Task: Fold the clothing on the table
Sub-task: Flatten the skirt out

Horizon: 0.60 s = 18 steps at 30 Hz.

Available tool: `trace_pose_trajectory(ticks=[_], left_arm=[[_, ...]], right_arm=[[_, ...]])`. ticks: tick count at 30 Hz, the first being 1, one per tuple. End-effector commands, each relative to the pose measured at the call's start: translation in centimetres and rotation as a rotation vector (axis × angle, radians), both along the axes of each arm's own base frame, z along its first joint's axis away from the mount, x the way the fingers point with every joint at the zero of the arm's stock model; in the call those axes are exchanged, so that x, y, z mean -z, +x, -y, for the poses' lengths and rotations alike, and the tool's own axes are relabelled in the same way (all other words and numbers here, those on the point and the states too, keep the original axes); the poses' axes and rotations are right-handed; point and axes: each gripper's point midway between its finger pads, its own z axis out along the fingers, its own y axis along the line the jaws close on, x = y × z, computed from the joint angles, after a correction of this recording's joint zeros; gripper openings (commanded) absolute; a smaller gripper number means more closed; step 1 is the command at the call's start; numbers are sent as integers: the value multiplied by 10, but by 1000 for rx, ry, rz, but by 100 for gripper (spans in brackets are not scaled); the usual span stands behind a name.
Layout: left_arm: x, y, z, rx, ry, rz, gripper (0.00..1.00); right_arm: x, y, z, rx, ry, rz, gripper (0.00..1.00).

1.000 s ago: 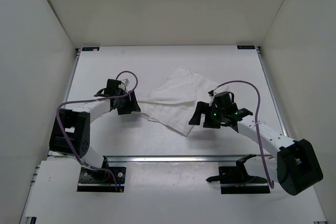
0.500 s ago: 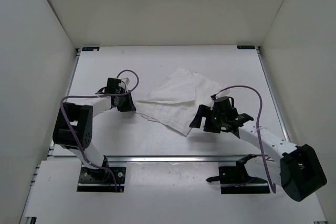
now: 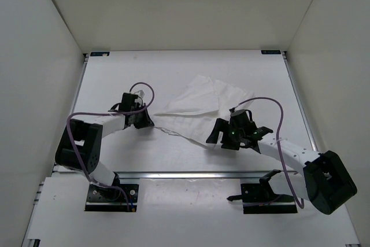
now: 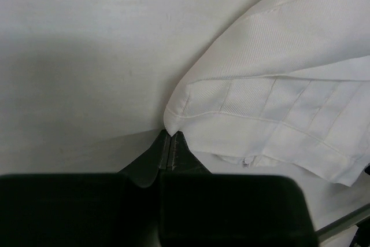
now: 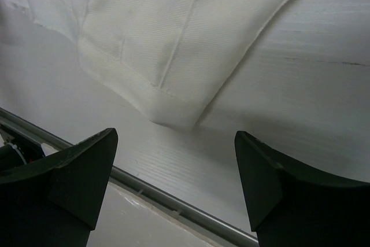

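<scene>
The white clothing [image 3: 193, 108] lies rumpled and partly folded over in the middle of the table [image 3: 115, 79]. My left gripper [image 3: 144, 121] is at its left corner. In the left wrist view the jaws are shut, and the clothing's corner [image 4: 173, 117] is pinched at the very tips of the left gripper [image 4: 169, 135]. My right gripper [image 3: 222, 137] is low at the clothing's near right corner. In the right wrist view the right gripper [image 5: 175, 133] is open, with that hemmed corner [image 5: 167, 111] lying just beyond the fingertips [image 5: 107, 140] and nothing between them.
A metal rail [image 3: 191, 173] runs along the table's near edge, also close under the right gripper as the rail [image 5: 173, 201]. White walls close in the left, back and right sides. Purple cables [image 3: 272, 105] loop off both wrists.
The left gripper has closed from open onto the clothing's left corner. The right gripper has moved left and nearer, down to the clothing's near corner, and stays open.
</scene>
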Motion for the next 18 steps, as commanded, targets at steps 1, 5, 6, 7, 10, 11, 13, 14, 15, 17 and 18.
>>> trace_pose_trajectory(ticks=[1,5,6,7,10,11,13,14,15,17,18], left_arm=[[5,-28,1,-54,4,-47,0],[-5,-42,12,-45,-38,-50,0],[-5,-46,12,-53,-48,-57,0],[-4,-52,16,-36,-53,-67,0],[-2,-58,18,-41,-62,-74,0],[-1,-61,17,-45,-67,-76,0],[-2,-63,18,-45,-81,-81,0],[-2,-65,19,-43,-85,-85,0],[-2,-67,19,-40,-85,-87,0],[-3,-69,24,-18,-90,-81,0],[-7,-68,27,-17,-103,-72,0]], right_arm=[[5,5,4,39,-19,19,80],[9,1,13,62,-11,22,77],[14,-2,17,75,-17,13,76],[15,-3,20,89,-15,17,76],[18,-6,23,111,-5,39,73],[22,-11,23,119,0,24,72],[28,-16,28,133,-4,14,67],[30,-18,28,128,-8,9,66],[31,-19,27,127,-11,0,64],[33,-19,24,115,-18,5,55],[34,-19,23,111,-28,-8,55]])
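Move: My shut left fingers already hold the skirt's left near corner. The free near right corner, whose level it is drawn towards, lies about 10 cm back and 22 cm right of them at about the same height; the metal rail is some 22 cm straight back. My open right hand has that near right corner practically straight below it, about 4 cm down, with the far right corner some 25 cm ahead and 14 cm right, and the rail about 12 cm straight back. Keeping my pinch on the corner, I drag it back towards the rail with my left hand, about 6 cm and a little to the right, low over the table, quick at first and then easing off. Meanwhile I ease my right hand roughly 1.5 cm right and as much down onto the near right corner, turning slightly clockwise and narrowing the fingers around it without closing them, one fingertip coming up against the cloth's edge. ##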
